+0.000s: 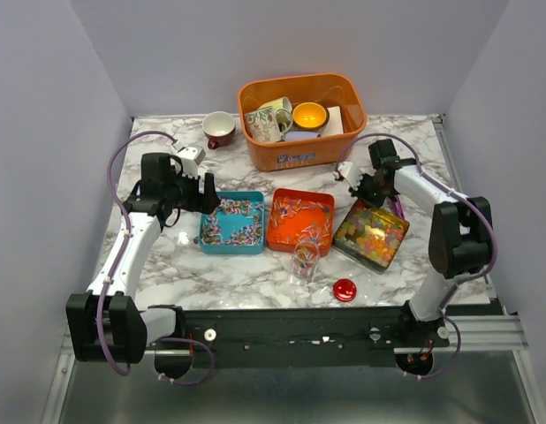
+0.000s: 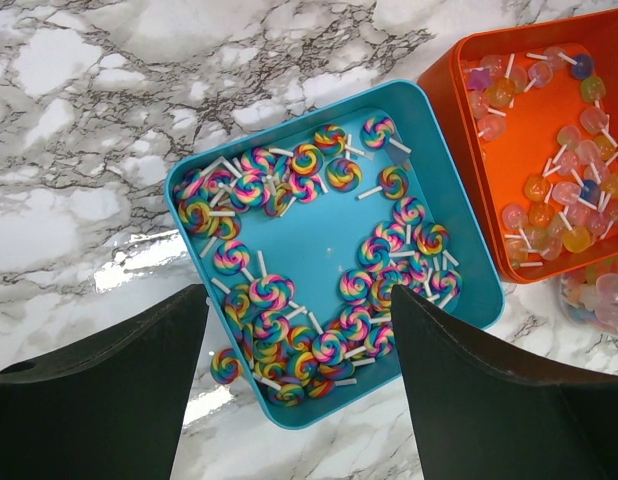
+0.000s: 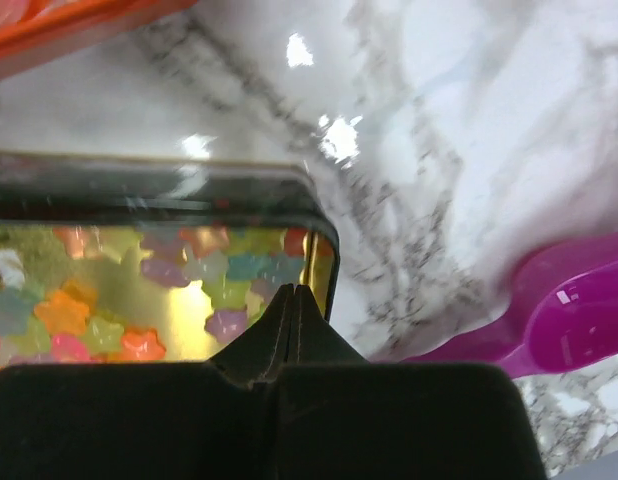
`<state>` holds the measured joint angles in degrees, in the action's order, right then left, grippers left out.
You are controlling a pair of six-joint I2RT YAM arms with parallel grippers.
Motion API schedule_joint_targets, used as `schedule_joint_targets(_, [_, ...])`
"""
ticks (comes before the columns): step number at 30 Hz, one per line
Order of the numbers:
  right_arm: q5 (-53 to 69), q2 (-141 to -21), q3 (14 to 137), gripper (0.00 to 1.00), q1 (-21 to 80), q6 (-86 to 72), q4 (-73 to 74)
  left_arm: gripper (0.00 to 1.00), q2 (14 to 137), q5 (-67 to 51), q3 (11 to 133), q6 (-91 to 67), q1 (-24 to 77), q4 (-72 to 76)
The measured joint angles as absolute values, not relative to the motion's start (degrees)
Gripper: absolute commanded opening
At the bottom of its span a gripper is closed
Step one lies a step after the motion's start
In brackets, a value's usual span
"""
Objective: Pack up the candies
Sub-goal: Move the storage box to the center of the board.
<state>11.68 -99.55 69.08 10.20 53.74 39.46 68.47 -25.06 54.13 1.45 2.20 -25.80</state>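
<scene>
The candies lie in three open tins. Rainbow swirl lollipops (image 2: 251, 190) fill a blue tin (image 2: 471, 240), also seen from above as the blue tin (image 1: 231, 222). One swirl (image 2: 225, 366) lies on the marble just outside its rim. Pale translucent lollipops (image 2: 549, 190) sit in an orange tin (image 1: 300, 219). Star-shaped jellies (image 3: 64, 310) lie in a black, gold-lined tin (image 1: 371, 233). My left gripper (image 2: 299, 300) hangs open above the blue tin's back left corner, holding nothing. My right gripper (image 3: 294, 292) is shut and empty over the black tin's corner.
A purple scoop (image 3: 569, 320) lies on the marble right of the black tin. A clear cup (image 1: 305, 259) and a red lid (image 1: 345, 289) stand in front of the tins. An orange basket (image 1: 301, 119) with mugs and a brown cup (image 1: 219, 129) stand at the back.
</scene>
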Motion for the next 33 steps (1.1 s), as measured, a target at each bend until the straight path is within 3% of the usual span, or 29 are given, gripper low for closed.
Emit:
schedule_joint_targets(8, [11.27, -107.22, 80.29, 0.01, 10.22, 50.98, 37.82, 0.85, 68.60, -24.95, 54.11, 1.34, 2.20, -25.85])
schedule_joint_targets(11, [11.42, -107.24, 82.11, 0.11, 10.22, 50.26, 37.50, 0.85, 68.60, -24.95, 54.11, 1.34, 2.04, -25.85])
schedule_joint_targets(12, [11.51, -107.04, 82.59, 0.27, 10.22, 49.91, 37.45, 0.86, 68.60, -24.95, 54.11, 1.34, 1.93, -25.85])
schedule_joint_targets(14, [11.88, -106.08, 82.65, 0.43, 10.22, 49.52, 37.91, 0.87, 68.60, -24.97, 54.11, 1.34, 1.83, -25.87])
schedule_joint_targets(15, [12.78, -105.03, 82.59, 0.64, 10.22, 49.89, 38.70, 0.88, 68.53, -25.10, 54.11, 1.52, 1.83, -25.89])
schedule_joint_targets(16, [13.96, -103.15, 81.56, 0.72, 10.15, 50.15, 39.05, 0.88, 68.49, -25.12, 54.11, 1.63, 1.83, -25.96])
schedule_joint_targets(18, [17.74, -95.55, 77.52, 1.00, 9.98, 53.19, 41.06, 0.89, 68.25, -25.71, 54.11, 1.98, 1.80, -26.09])
schedule_joint_targets(23, [29.95, -71.07, 64.23, 1.00, 10.02, 68.18, 46.92, 0.89, 67.31, -28.49, 53.04, 1.80, 1.80, -25.10])
schedule_joint_targets(26, [34.06, -62.63, 57.87, 1.00, 10.41, 79.66, 52.03, 0.89, 67.07, -29.91, 51.81, 1.23, 1.80, -24.51])
schedule_joint_targets(33, [35.38, -62.50, 45.30, 1.00, 14.79, 99.46, 60.93, 0.89, 66.74, -30.98, 51.24, 0.86, 1.80, -24.27])
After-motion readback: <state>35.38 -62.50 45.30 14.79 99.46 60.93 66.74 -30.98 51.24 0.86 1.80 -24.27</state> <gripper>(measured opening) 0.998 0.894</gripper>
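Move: The right gripper, shut, has its tips just inside the far edge of the storage box, so the box's middle lies about 9 cm back from it, level sideways and 2 cm lower. The purple scoop lies some 5 cm ahead and 6 cm to the right, the orange tray about 21 cm left and 5 cm back, the red lid 25 cm back and 7 cm left. From the left gripper the box is roughly 42 cm right, 5 cm back and 15 cm below. Keep the right fingers shut and push the storage box's far wall forward from the inside, carrying the hand on about 7 cm while it starts to rise. Then lift clear, open wide and swing back over the box some 25 cm, sinking again near its near side, with the wrist turned about 50 degrees counter-clockwise. ##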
